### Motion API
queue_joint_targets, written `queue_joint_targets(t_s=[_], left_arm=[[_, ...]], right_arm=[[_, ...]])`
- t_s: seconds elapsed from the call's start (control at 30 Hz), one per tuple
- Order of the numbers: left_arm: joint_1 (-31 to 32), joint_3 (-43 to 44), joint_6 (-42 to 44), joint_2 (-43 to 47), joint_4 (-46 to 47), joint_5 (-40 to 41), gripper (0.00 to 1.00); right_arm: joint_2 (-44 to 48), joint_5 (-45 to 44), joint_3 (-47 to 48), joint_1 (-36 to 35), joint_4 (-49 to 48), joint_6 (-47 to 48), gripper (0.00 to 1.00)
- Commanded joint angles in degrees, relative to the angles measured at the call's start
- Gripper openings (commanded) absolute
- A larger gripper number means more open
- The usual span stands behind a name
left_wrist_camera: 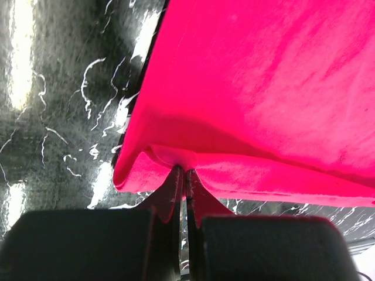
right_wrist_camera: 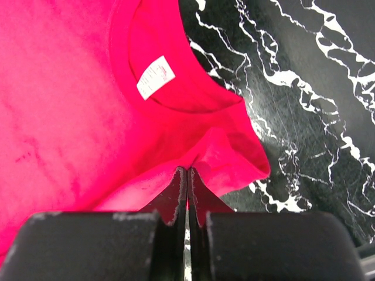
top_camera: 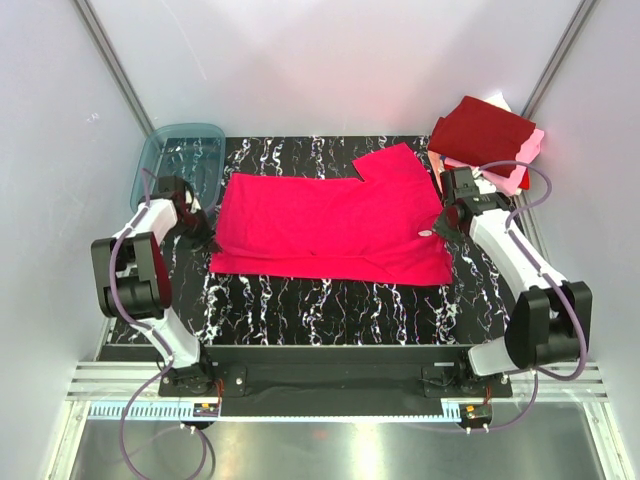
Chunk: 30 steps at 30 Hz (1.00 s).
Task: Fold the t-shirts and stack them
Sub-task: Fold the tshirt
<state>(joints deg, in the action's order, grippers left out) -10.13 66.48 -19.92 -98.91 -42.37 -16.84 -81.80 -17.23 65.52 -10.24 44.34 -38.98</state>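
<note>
A bright pinkish-red t-shirt (top_camera: 330,225) lies spread across the middle of the black marbled table, one sleeve pointing to the back right. My left gripper (top_camera: 203,232) is shut on its left edge; the left wrist view shows the cloth (left_wrist_camera: 246,88) pinched between the closed tips (left_wrist_camera: 183,171). My right gripper (top_camera: 440,226) is shut on the right edge by the collar; the right wrist view shows the shirt (right_wrist_camera: 76,117), its white label (right_wrist_camera: 155,76) and the pinch (right_wrist_camera: 187,171). A folded stack sits at the back right: dark maroon shirt (top_camera: 480,130) on top, pale pink (top_camera: 520,160) beneath.
A translucent blue-grey plastic tub (top_camera: 180,155) stands at the back left, just behind my left arm. White walls close in the table on three sides. Bare marbled table (top_camera: 330,305) shows in front of the shirt.
</note>
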Motion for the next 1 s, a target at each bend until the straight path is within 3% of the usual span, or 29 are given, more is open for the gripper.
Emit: queue_joint_targets(t_s=[0.0, 0.47, 0.5, 0.53, 0.63, 0.7, 0.73, 0.8, 0.83, 0.9, 0.97], left_arm=[[0.4, 3.2, 0.2, -0.4, 1.0, 1.8, 0.00], [2.4, 12.9, 0.1, -6.7, -2.6, 5.0, 0.00], [2.5, 13.2, -0.1, -7.3, -2.7, 5.4, 0.02], [2.6, 13.6, -0.1, -8.3, -2.7, 5.4, 0.11], [2.6, 14.4, -0.6, -9.3, -2.8, 6.6, 0.16], [2.6, 14.7, -0.7, -9.0, -3.3, 7.4, 0.35], [2.6, 14.6, -1.0, -7.5, -3.5, 8.1, 0.43], [2.5, 13.1, -1.3, -5.0, -3.2, 9.1, 0.52], [2.6, 12.4, -1.3, -2.1, -3.2, 9.6, 0.56], [2.6, 10.1, -0.9, 0.9, -3.3, 11.1, 0.69], [2.3, 6.5, -1.3, 5.2, -3.1, 12.4, 0.74]], right_arm=[[-1.3, 0.6, 3.2, 1.7, -2.9, 2.5, 0.00], [-9.5, 2.5, 6.7, 4.3, -5.8, 4.8, 0.00], [-11.1, 2.5, 7.5, 4.4, -5.8, 4.7, 0.00], [-11.8, 2.6, 7.9, 5.0, -5.8, 4.8, 0.00], [-15.8, 4.3, 10.7, 6.0, -5.5, 5.1, 0.01], [-19.1, 6.9, 14.0, 7.7, -4.4, 5.9, 0.22], [-20.1, 8.3, 15.2, 8.2, -4.1, 6.5, 0.63], [-21.8, 9.8, 18.3, 9.5, -2.0, 7.9, 0.92], [-21.8, 9.9, 18.9, 9.9, -1.4, 8.3, 0.99], [-19.4, 9.7, 17.5, 9.8, -1.3, 8.9, 1.00], [-16.7, 10.1, 15.1, 11.6, -1.7, 8.5, 1.00]])
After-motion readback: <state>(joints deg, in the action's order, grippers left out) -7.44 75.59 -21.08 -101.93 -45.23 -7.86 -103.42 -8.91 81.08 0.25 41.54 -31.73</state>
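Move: The red t-shirt's near edge is already pinched up in both hands. The left grip's laying-down spot lies about 4 cm straight ahead and 2 below, with the blue bin some 20 cm ahead and 9 left. The right grip's spot, on the collar, is about 8 cm ahead, 2 right and 6 below. From the right hand, the neck label sits 4 cm ahead, 3 left; the folded stack 27 ahead, 12 right. The t-shirt's near edge, still pinched at both ends, is carried forward over the shirt body. The left hand takes its corner about 4.5 cm forward nearly level, opens, then backs off slightly, lifts and drifts left; the right goes about 8 cm forward, sinking 4 cm and easing right over the neck label and collar, then opens wide and lets go. ##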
